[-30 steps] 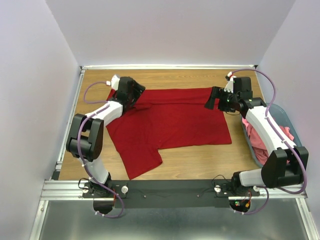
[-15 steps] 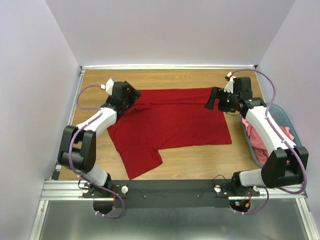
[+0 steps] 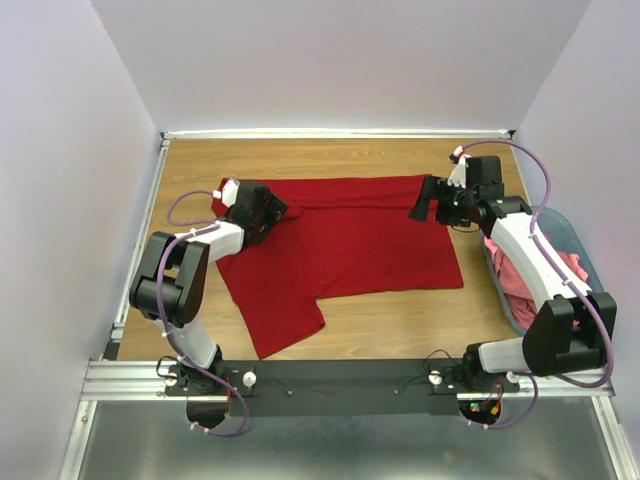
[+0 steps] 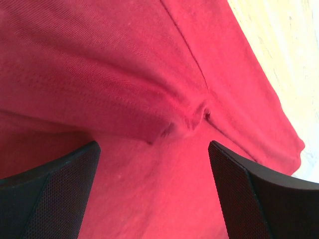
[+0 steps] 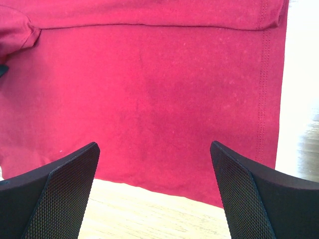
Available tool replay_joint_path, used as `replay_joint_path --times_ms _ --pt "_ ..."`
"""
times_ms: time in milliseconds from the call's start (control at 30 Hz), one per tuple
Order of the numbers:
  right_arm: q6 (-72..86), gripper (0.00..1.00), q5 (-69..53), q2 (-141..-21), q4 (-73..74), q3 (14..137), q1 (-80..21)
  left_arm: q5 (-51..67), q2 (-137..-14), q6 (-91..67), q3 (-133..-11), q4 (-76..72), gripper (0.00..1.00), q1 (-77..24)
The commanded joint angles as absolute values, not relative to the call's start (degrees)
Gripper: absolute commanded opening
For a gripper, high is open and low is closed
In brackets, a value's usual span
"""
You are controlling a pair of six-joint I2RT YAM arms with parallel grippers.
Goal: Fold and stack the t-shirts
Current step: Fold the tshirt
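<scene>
A dark red t-shirt (image 3: 345, 245) lies spread on the wooden table (image 3: 330, 160), its far edge folded over into a band and one sleeve sticking out toward the near left. My left gripper (image 3: 272, 212) hovers open over the shirt's far-left part; in the left wrist view the red cloth (image 4: 149, 99) fills the gap between the fingers, nothing pinched. My right gripper (image 3: 420, 205) is open above the shirt's far-right corner, and the right wrist view shows the hem of the t-shirt (image 5: 159, 99) beyond empty fingers. Salmon-pink t-shirts (image 3: 520, 285) lie bunched in the basket.
The grey-blue basket (image 3: 578, 240) stands at the right edge of the table, partly under the right arm. Tall walls close the table at the back and sides. A black rail (image 3: 340, 378) with the arm bases runs along the near edge.
My left gripper has opened wider and come down and toward the near side over the shirt's far-left part. The right arm and the shirt's right side have stayed still.
</scene>
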State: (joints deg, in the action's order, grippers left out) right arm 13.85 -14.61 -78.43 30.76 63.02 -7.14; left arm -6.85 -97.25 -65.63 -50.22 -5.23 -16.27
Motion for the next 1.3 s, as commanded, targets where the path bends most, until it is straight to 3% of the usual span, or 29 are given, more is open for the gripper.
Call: replay_joint_path --times_ms 0,400,800,1267 --pt "13.01 1.00 -15.38 -77.96 31.99 62.14 -7.12 -7.82 -98.88 -66.62 -53.17 -8.35 0.98 -16.70" --pt "12.57 1.00 -14.77 -77.96 32.34 61.79 -7.12 -7.64 -102.92 -66.89 -58.88 -8.00 0.96 -16.61" --pt "12.22 1.00 -14.06 -76.91 32.87 61.26 -7.03 -8.17 -107.67 -59.33 -74.44 2.72 0.96 -13.89" --pt "11.69 1.00 -15.55 -76.38 33.22 61.35 -7.12 -6.95 -84.92 -47.46 -56.79 7.30 0.98 -8.28"
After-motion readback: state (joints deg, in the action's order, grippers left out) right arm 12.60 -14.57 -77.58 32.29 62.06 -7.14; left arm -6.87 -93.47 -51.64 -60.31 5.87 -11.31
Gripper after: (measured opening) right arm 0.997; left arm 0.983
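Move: The rumpled tip of the t-shirt's turned-in flap lies about 4 cm ahead of the open left hand, 4 cm to its right and 3 cm below. From the left hand, the middle of the folded far strip is some 7 cm ahead and 12 cm right, and the near sleeve about 20 cm back and 3 cm right. From the right hand, the rumpled tip is roughly 25 cm left, 9 cm ahead and 14 cm down. No contact can be made out as the left hand, fingers staying wide open, climbs forward about 10 cm over the rumpled flap towards and across the folded far strip, its fingers tipping up a little. It then turns back some 7 cm and swings left about 6 cm, staying high and rolling its left side up roughly 10 degrees. ##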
